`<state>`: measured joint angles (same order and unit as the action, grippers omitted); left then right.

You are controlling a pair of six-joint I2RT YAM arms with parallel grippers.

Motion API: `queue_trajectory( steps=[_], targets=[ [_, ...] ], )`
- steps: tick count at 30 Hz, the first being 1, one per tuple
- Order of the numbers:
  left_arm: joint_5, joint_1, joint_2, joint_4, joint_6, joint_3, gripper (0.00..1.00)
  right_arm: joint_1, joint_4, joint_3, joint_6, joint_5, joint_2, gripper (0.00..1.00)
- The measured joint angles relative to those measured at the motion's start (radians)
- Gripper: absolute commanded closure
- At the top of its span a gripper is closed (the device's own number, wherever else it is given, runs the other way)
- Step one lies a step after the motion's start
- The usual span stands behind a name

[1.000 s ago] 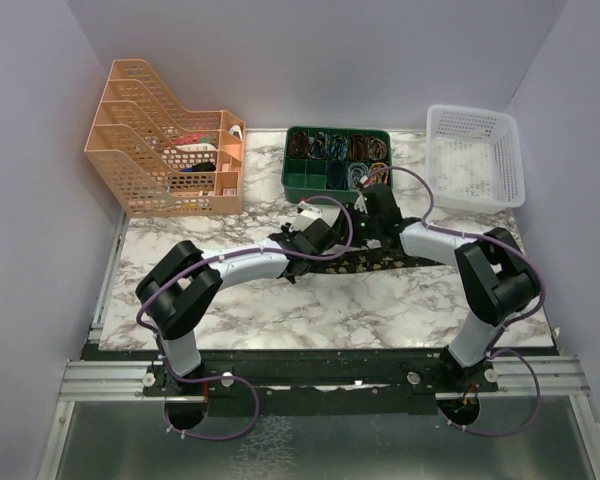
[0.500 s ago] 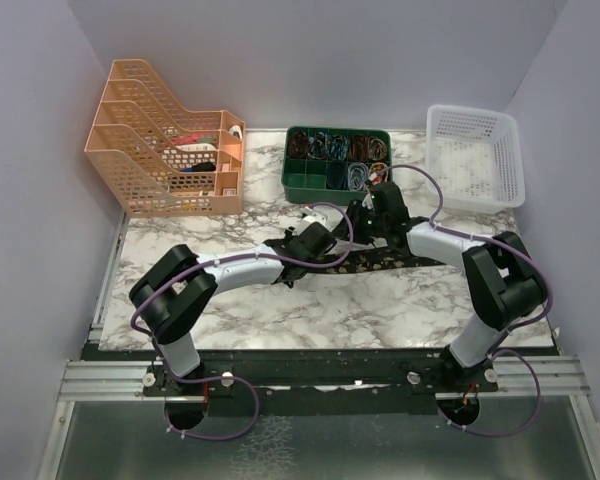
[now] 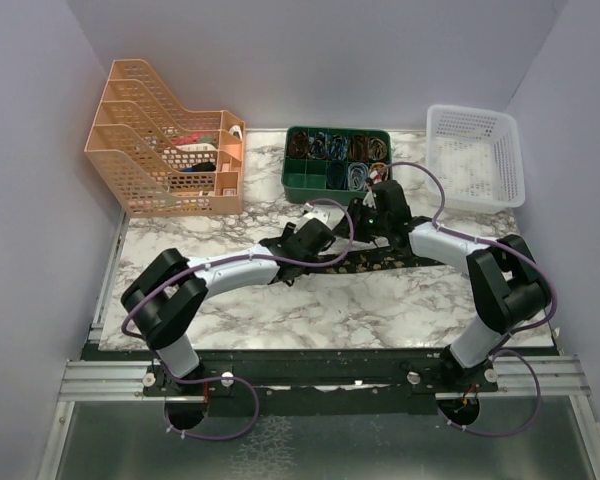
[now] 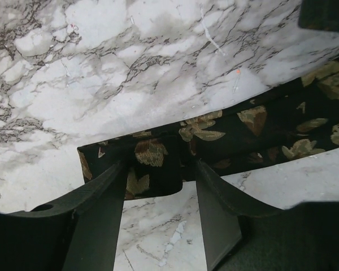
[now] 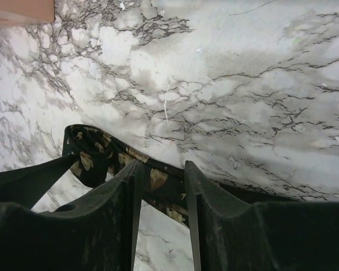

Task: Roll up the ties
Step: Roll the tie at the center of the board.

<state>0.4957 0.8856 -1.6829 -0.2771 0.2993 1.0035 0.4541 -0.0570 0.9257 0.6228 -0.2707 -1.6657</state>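
The tie (image 3: 400, 257), black with tan-gold leaf flecks, lies flat across the middle of the marble table. Its left end (image 4: 152, 155) is folded over into a short flap. My left gripper (image 3: 300, 242) stands open at that flap (image 4: 158, 172); the fold lies between the fingertips and neither finger presses it. My right gripper (image 3: 373, 222) is farther right along the tie (image 5: 90, 149). Its jaws (image 5: 160, 169) stand a little apart, the tips hovering just above the flat strip, which crosses under both fingers without being pinched.
A green compartment tray (image 3: 302, 186) with small items sits just behind the grippers. An orange file rack (image 3: 165, 150) stands at the back left and a white mesh basket (image 3: 475, 155) at the back right. Purple cables loop over both arms.
My left jaws have opened and let go of the tie's folded end. The right gripper has shifted slightly back toward the green tray, its jaws unchanged.
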Motion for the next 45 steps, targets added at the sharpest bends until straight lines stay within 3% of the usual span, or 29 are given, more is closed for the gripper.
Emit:
queue_trajectory(
  steps=[12, 16, 21, 31, 38, 45],
  targets=[
    [-0.075, -0.066, 0.233, 0.106, 0.027, -0.115, 0.38, 0.002, -0.060, -0.008, -0.017, -0.125, 0.000, 0.58],
    [-0.104, -0.151, 0.351, 0.153, 0.087, -0.214, 0.34, 0.027, -0.095, -0.006, -0.011, -0.146, -0.001, 0.61],
    [-0.212, -0.332, 0.488, 0.220, 0.177, -0.354, 0.27, 0.110, -0.104, 0.041, 0.002, -0.145, -0.034, 0.62],
    [-0.523, -0.543, 0.425, 0.351, 0.279, -0.494, 0.22, 0.233, -0.054, 0.138, 0.023, -0.079, -0.134, 0.57],
    [-0.656, -0.582, 0.405, 0.469, 0.319, -0.531, 0.21, 0.238, -0.023, 0.148, 0.036, -0.065, -0.180, 0.57],
    [-0.695, -0.591, 0.391, 0.531, 0.330, -0.543, 0.21, 0.238, -0.018, 0.152, 0.042, -0.064, -0.204, 0.60]
  ],
)
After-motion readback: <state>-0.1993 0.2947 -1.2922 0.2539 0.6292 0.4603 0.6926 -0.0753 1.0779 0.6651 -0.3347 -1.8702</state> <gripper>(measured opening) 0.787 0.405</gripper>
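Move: The rolled end of the tie lies just beneath the left fingertips, about 2 cm ahead, 2 cm to the left and 2 cm lower. From the right hand it is some 14 cm to the left, 3 cm back and 5 cm below. The tie's flat strip runs off rightward, its middle about 16 cm right and 2 cm ahead of the left hand; the green tray's middle stands roughly 20 cm ahead and 8 cm right of that hand. Up and over to the left, the left hand comes free of the rolled end, climbs about 6 cm and sinks again some 9 cm farther left, rolling 45 degrees or so until its widening fingers point rightward at the roll. The right hand sweeps about 11 cm left and 5 cm back above the strip towards the roll, turning slightly counter-clockwise and finally dipping, fingers still part-open. ##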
